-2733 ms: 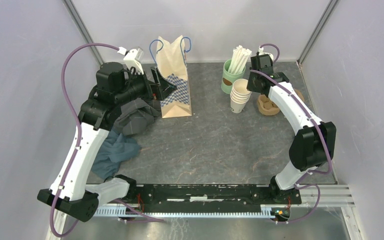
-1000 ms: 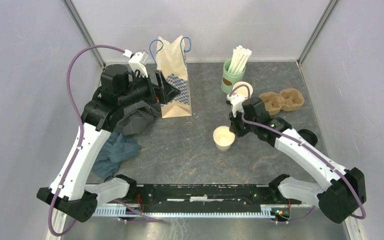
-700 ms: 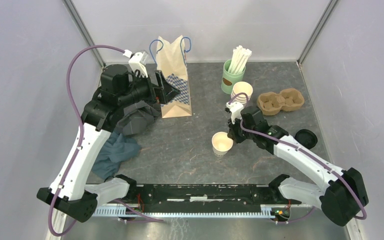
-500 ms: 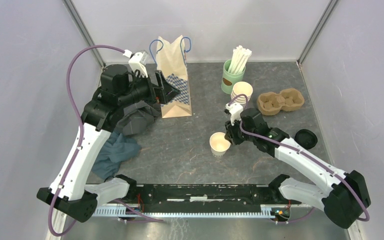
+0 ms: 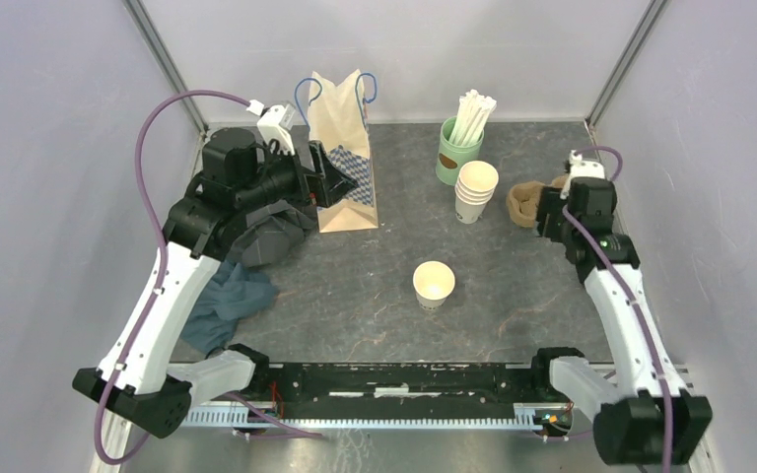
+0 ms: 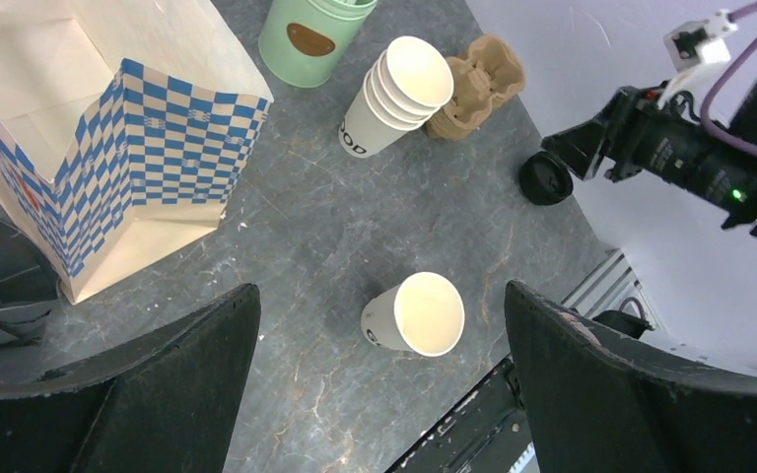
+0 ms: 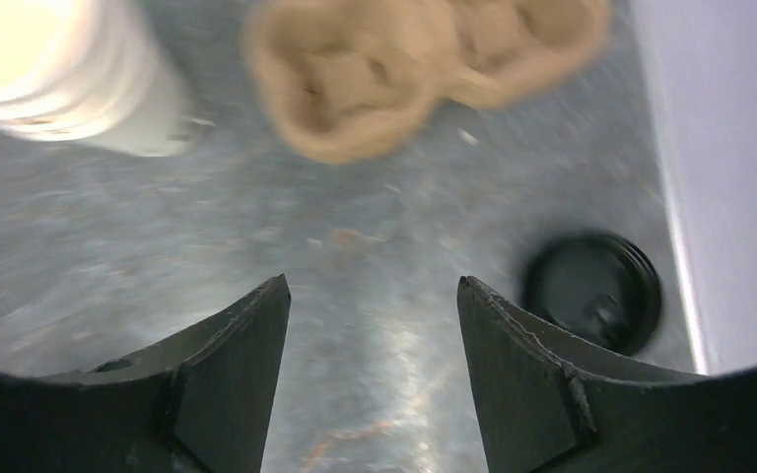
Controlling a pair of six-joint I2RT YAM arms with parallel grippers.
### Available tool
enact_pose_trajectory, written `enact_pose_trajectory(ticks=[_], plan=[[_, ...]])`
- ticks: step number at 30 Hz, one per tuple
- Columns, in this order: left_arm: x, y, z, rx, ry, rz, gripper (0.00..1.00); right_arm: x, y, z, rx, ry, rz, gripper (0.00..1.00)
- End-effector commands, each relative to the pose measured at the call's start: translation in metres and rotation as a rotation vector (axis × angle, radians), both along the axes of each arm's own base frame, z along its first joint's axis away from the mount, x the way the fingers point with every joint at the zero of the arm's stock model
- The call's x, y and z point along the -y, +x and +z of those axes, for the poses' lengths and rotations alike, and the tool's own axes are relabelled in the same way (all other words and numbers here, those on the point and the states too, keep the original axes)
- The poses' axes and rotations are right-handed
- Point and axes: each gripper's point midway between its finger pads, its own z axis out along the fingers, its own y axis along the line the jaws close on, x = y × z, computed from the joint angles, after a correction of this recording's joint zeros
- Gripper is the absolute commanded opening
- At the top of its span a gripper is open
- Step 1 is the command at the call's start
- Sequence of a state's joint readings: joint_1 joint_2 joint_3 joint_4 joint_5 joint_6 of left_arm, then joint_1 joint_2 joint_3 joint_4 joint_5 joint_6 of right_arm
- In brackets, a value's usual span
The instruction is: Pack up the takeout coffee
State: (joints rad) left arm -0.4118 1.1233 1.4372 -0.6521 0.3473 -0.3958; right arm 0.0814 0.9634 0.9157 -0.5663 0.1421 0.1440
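Observation:
One white paper cup (image 5: 434,284) (image 6: 415,313) stands alone and lidless mid-table, apart from both grippers. A stack of like cups (image 5: 476,190) (image 6: 394,94) (image 7: 54,74) stands by the green straw cup. A black lid (image 6: 546,177) (image 7: 591,293) lies near the right wall; the right arm hides it from the top camera. My right gripper (image 5: 550,219) (image 7: 372,283) hovers open and empty over bare table between the stack and the lid. My left gripper (image 5: 327,175) (image 6: 379,289) hangs wide open and empty beside the paper bag.
A tan paper bag (image 5: 340,148) (image 6: 108,138) with blue check sides stands open at the back. The green cup of straws (image 5: 458,148) and the brown pulp carrier (image 5: 525,204) (image 7: 404,69) sit at the back right. Grey cloths (image 5: 241,286) lie under the left arm.
My right gripper let go of the single cup mid-table, opened, and swung back right toward the carrier and lid. The left arm has stayed put.

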Motion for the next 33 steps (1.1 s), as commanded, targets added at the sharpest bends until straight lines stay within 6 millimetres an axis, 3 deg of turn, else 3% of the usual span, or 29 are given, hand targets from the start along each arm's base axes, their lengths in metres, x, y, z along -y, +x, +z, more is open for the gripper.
enact_pose_trajectory(ticks=[1, 6, 12, 16, 20, 28, 33], plan=[[0.005, -0.001, -0.002, 0.034, 0.017, -0.040, 1.00, 0.057, -0.021, -0.050, -0.237, -0.039, -0.210, 0.70], [0.017, -0.005, -0.017, 0.001, 0.055, -0.080, 1.00, 0.097, -0.025, -0.090, -0.367, 0.030, -0.355, 0.66], [0.028, -0.010, -0.036, 0.008, 0.168, -0.111, 1.00, 0.138, -0.031, -0.105, -0.456, 0.016, -0.472, 0.51], [0.035, -0.015, -0.050, 0.020, 0.246, -0.125, 1.00, 0.144, -0.030, -0.119, -0.485, 0.044, -0.458, 0.45], [0.033, -0.015, -0.064, 0.008, 0.286, -0.114, 1.00, 0.153, -0.025, -0.115, -0.486, 0.040, -0.477, 0.40], [0.036, -0.014, -0.067, 0.005, 0.287, -0.127, 1.00, 0.154, -0.020, -0.125, -0.506, 0.052, -0.450, 0.29], [0.037, -0.014, -0.068, 0.001, 0.288, -0.131, 1.00, 0.153, -0.017, -0.131, -0.513, 0.064, -0.441, 0.29]])
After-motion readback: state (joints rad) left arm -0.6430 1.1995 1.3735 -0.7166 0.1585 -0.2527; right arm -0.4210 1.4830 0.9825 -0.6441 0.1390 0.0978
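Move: The stack of black lids lies about 18 cm to the right of the right gripper, roughly level with it fore and aft and some 17 cm below. The cup carrier is about 18 cm ahead and 12 cm right; the cup stack about 16 cm ahead and 9 cm left. The single cup stands around 19 cm left and 6 cm back. For the left gripper, the lids are roughly 54 cm right, 2 cm ahead and 33 cm lower. Sweep the right gripper right and down towards the black lids, about 15 cm across and 13 cm down, tipping the fingers some 30 degrees steeper and turning them clockwise nearly as much. Narrow the open fingers to under half their gap and stop them low by the lids' left edge. Meanwhile lower the wide-open left gripper about 7 cm, easing right and rolling its left side up. ##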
